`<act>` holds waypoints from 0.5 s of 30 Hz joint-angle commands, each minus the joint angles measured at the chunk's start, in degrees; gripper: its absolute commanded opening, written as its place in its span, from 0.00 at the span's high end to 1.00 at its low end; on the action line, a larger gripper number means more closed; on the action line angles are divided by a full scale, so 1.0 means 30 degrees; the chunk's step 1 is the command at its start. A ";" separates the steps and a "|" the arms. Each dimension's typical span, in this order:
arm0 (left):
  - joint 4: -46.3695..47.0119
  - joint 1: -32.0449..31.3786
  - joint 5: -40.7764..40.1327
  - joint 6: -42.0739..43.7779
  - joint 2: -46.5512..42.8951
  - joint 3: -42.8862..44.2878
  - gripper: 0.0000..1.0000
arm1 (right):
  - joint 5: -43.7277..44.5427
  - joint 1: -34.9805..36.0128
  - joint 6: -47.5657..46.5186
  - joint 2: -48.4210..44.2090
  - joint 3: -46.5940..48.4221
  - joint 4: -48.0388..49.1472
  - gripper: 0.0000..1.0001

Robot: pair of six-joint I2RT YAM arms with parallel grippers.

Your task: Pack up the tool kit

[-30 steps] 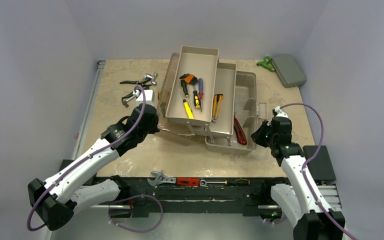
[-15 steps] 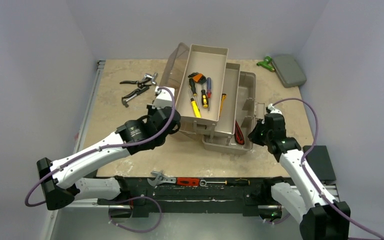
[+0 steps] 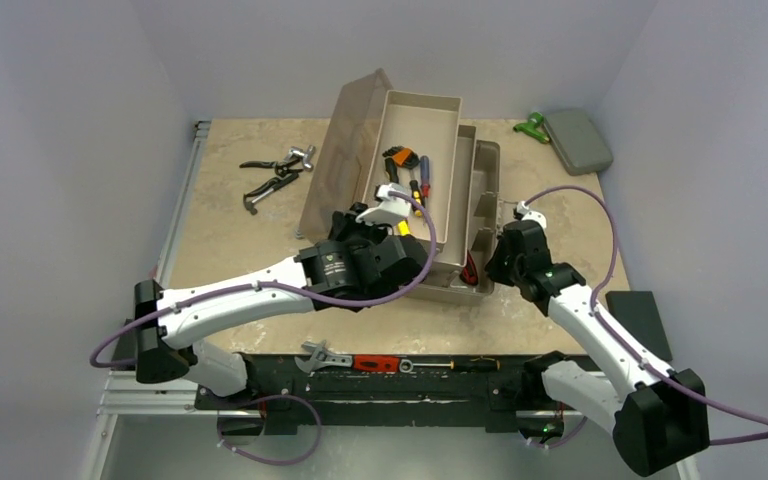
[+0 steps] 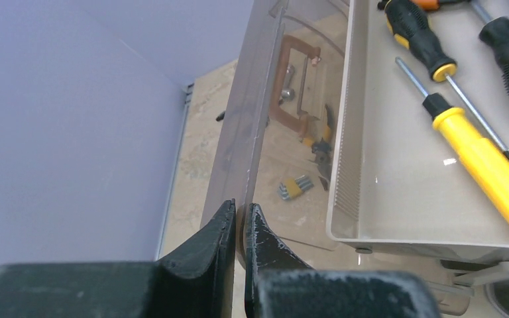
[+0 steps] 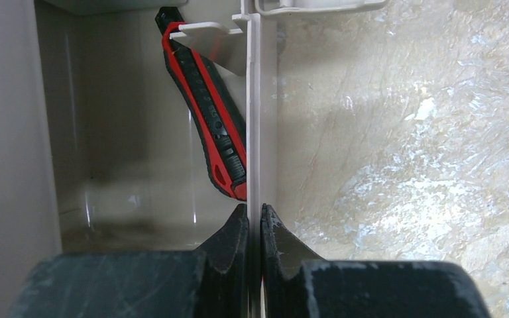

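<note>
The beige toolbox [image 3: 490, 170] of the tool kit stands mid-table with its fold-out trays [image 3: 425, 120] stacked over the base. The upper tray [image 4: 397, 172] holds yellow and black screwdrivers [image 4: 487, 169]. My left gripper [image 4: 240, 215] is shut on the edge of the smoky translucent lid [image 4: 255, 112], which stands raised at the box's left side [image 3: 345, 150]. Through the lid shows the pinkish handle [image 4: 285, 86]. My right gripper [image 5: 254, 215] is shut on the box's thin right wall [image 5: 254, 99]. A red utility knife [image 5: 209, 106] lies inside against that wall.
Pliers and a hammer lie on the table at the back left. A flat grey case [image 3: 577, 140] with a green piece [image 3: 532, 126] sits at the back right. A wrench [image 3: 325, 357] and a red-handled tool [image 3: 375, 363] rest on the black front rail. Hex keys [image 4: 295, 187] show through the lid.
My left arm has swung right, raising the lid higher. The trays have slid right over the base. My right gripper has shifted slightly left, still clamped on the wall.
</note>
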 commanded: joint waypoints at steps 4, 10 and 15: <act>-0.6875 -0.2599 -0.3055 -0.5534 0.4004 0.4172 1.00 | -0.1070 0.0828 0.1396 -0.0796 0.0719 0.1579 0.94; -1.7069 -0.3382 -0.3112 -1.3728 0.8601 0.9211 1.00 | -0.1221 0.0822 0.1427 -0.2157 0.0952 0.0891 0.62; -1.7086 -0.3560 -0.2160 -1.4700 0.9000 0.9159 1.00 | -0.0543 0.0800 0.1250 -0.2933 0.1362 -0.0283 0.50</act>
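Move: The left hand already pinches the clear lid's rim. The middle of the top tray lies about 13 cm ahead of it, 12 cm to its right and 9 cm lower; in the tray, the yellow screwdriver is some 4 cm ahead and 10 cm right. The right hand, on the box's right wall, has the tray 13 cm ahead, 16 cm left and higher, the red knife roughly 5 cm ahead, 4 cm left. Left hand swings the pinched lid about 8 cm right; right hand opens, releasing the wall, and rises 3–4 cm. ##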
